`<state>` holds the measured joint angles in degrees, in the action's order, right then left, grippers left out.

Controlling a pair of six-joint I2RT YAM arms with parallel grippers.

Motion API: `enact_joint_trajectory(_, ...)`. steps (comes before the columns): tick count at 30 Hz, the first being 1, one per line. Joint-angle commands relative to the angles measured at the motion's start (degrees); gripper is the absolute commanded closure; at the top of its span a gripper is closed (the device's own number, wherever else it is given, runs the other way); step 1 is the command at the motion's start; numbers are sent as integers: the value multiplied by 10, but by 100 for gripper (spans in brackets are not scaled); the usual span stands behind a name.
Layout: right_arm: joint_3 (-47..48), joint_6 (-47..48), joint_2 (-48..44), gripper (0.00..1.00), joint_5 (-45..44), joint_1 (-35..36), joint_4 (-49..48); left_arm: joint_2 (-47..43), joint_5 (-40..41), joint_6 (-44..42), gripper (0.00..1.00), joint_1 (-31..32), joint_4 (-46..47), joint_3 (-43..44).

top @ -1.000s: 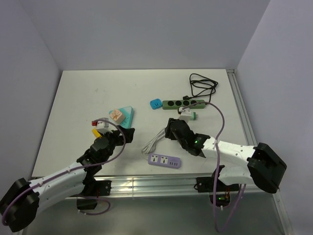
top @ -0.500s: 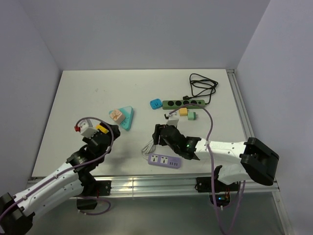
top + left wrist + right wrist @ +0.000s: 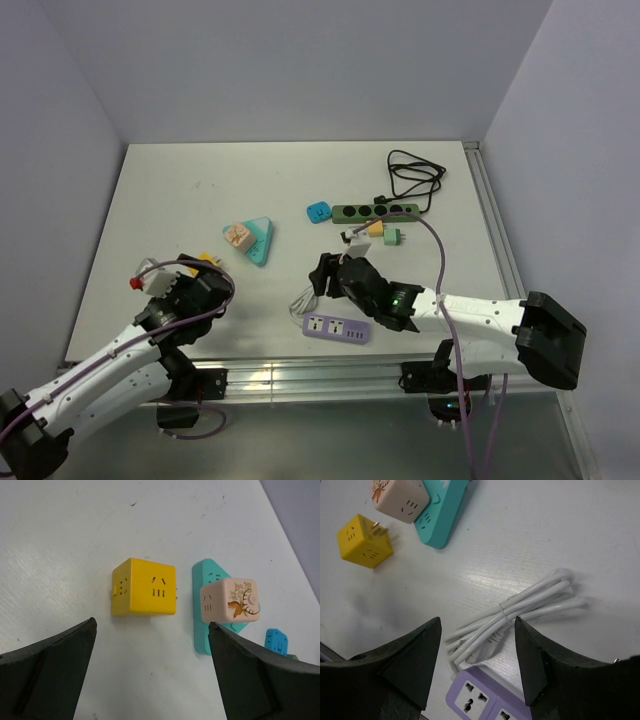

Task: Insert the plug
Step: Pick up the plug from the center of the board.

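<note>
A yellow cube plug (image 3: 144,586) lies on the table, its metal prongs showing in the right wrist view (image 3: 364,542). My left gripper (image 3: 152,625) hangs wide open just short of it, nothing between the fingers; from above it (image 3: 212,278) sits beside the cube (image 3: 208,259). A teal triangular socket block (image 3: 260,243) carries a pink cube (image 3: 237,234). My right gripper (image 3: 477,622) is open over a tied white cable (image 3: 520,607) that belongs to the purple power strip (image 3: 480,700). From above, that gripper (image 3: 325,275) is just behind the strip's left end.
A green power strip (image 3: 375,211) with a coiled black cord (image 3: 415,175) lies at the back right. Beside it are a blue adapter (image 3: 319,212), an orange plug (image 3: 376,228) and a green plug (image 3: 394,237). The table's near edge runs just below the purple strip.
My left arm has pulled back toward the near left, still open, leaving the yellow cube where it was. My right gripper has moved left over the white cable and its jaws have widened.
</note>
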<state>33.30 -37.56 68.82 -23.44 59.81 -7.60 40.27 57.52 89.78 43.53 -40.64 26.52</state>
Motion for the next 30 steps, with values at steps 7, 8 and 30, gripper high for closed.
enact_joint_trajectory(7,-21,-1,-18,32,15,4,-28,-5,-19,-68,1,-66,77,-5)
enact_joint_trajectory(8,-24,-2,-21,32,16,5,-29,4,-39,-89,0,-96,99,-8)
enact_joint_trajectory(30,-45,-8,-42,32,9,9,-20,214,-282,-261,1,-293,336,-3)
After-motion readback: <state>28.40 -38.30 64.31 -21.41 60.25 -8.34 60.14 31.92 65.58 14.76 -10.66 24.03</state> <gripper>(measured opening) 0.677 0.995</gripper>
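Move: The yellow plug stands about 8 cm ahead of the left hand, 4 cm to its left and some 8 cm below it. The pink cube lies roughly 15 cm ahead of that hand and 3 cm to its right, 7 cm down. The teal strip is also about 15 cm ahead, 7 cm to the right and 10 cm down. From the right hand the yellow plug is around 28 cm to the left, 8 cm farther out and 8 cm lower. The yellow plug is approached by the left hand with its fingers wide open: the hand first swings left and forward at nearly the same height, then drops while still reaching forward, ending about 6 cm lower and 6 cm farther out. On the way down the wrist tips some 10 degrees more nose-down, bringing the open fingertips to either side of the plug's near part, not yet closing. ##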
